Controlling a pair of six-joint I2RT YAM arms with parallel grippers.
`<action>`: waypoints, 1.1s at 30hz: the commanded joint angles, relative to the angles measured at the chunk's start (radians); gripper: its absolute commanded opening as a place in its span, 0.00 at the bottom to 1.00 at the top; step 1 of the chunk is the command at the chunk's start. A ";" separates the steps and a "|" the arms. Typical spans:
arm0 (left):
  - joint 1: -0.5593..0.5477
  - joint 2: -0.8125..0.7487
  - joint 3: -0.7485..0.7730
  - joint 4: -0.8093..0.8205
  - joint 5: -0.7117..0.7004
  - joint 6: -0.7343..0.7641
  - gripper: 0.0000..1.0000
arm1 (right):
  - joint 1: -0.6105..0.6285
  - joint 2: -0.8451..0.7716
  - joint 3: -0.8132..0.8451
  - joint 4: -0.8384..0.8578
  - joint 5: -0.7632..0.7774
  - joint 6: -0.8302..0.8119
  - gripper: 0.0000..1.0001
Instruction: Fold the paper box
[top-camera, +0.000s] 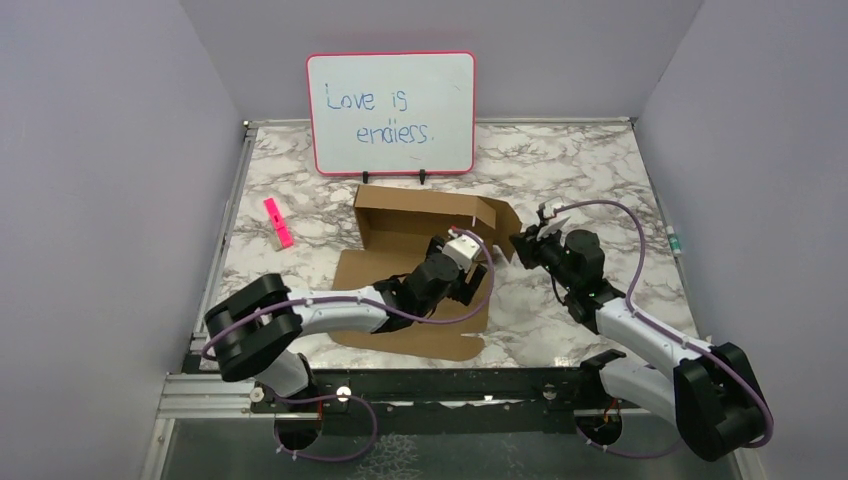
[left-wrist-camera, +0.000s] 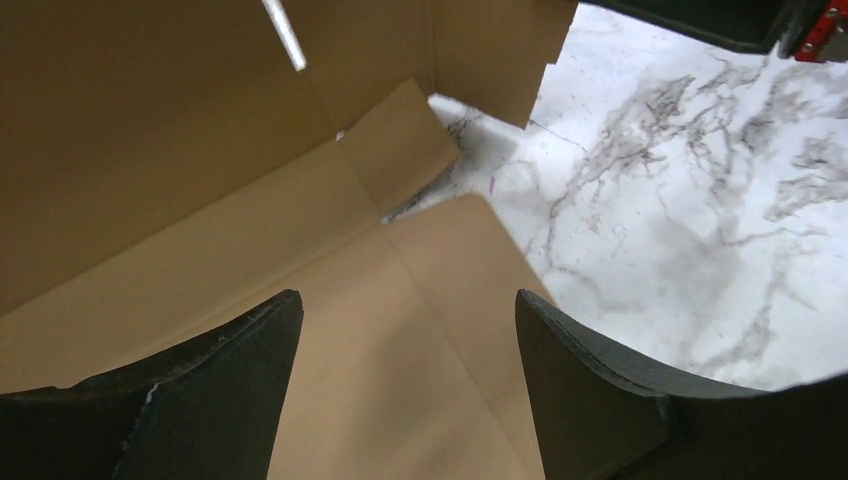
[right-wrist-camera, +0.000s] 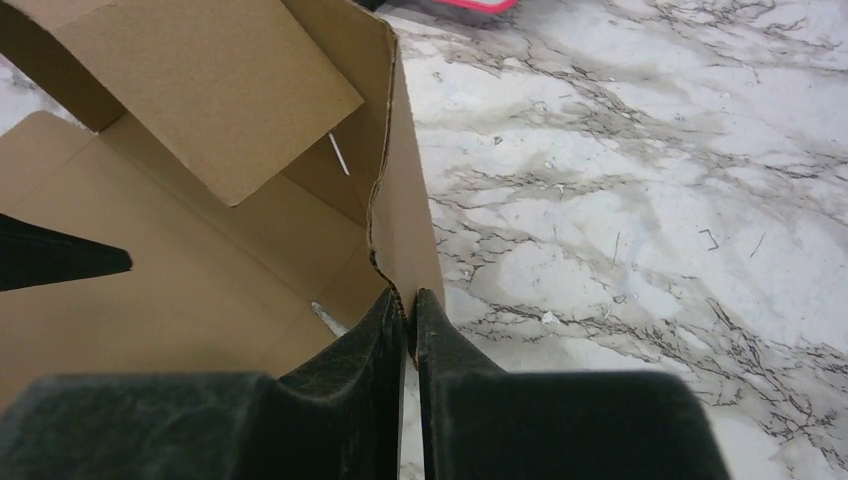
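The paper box (top-camera: 410, 235) is a brown cardboard die-cut sheet in mid-table, its back and right walls raised, its front panel (top-camera: 360, 300) flat toward me. My left gripper (top-camera: 470, 262) rests over the box floor (left-wrist-camera: 400, 330), jaws open with only cardboard showing between the fingers. My right gripper (top-camera: 518, 243) is shut on the upper edge of the raised right wall (right-wrist-camera: 405, 225); in the right wrist view the two fingers (right-wrist-camera: 380, 340) pinch that thin edge (right-wrist-camera: 408, 300). A folded-in flap (right-wrist-camera: 215, 90) leans over the box interior.
A pink-framed whiteboard (top-camera: 391, 112) reading "Love is endless." stands at the back. A pink marker (top-camera: 279, 222) lies on the marble table (top-camera: 600, 170) left of the box. Purple walls enclose left, right and back.
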 joint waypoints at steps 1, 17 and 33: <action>-0.030 0.120 0.077 0.148 -0.134 0.100 0.80 | -0.003 0.013 0.005 0.020 -0.058 -0.021 0.12; -0.051 0.489 0.242 0.318 -0.334 0.186 0.79 | -0.004 -0.008 -0.004 0.027 -0.119 -0.035 0.09; -0.006 0.462 0.164 0.328 -0.449 0.070 0.55 | -0.003 -0.010 -0.008 0.033 -0.139 -0.035 0.10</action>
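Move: The small corner tab low at the box's right end stands about 8 cm ahead of the left hand, 5 cm to its right and 8 cm below. The side flap, its edge already in the right fingers, is some 12 cm ahead and 7 cm right, at about hand height; the flat near panel spreads 6 cm back and 12 cm left, about 10 cm below. From the right hand the tab lies 2 cm ahead, 5 cm left, 9 cm lower. The small corner tab is what the open left gripper comes down upon: the hand goes forward and down about 7 cm each, swinging right at first and then partly back left, turning roughly 15 degrees counter-clockwise with its left side rising, while its fingers begin to close around the tab. The right hand keeps its pinch on the side flap and draws it slowly left and back, under 2 cm. ##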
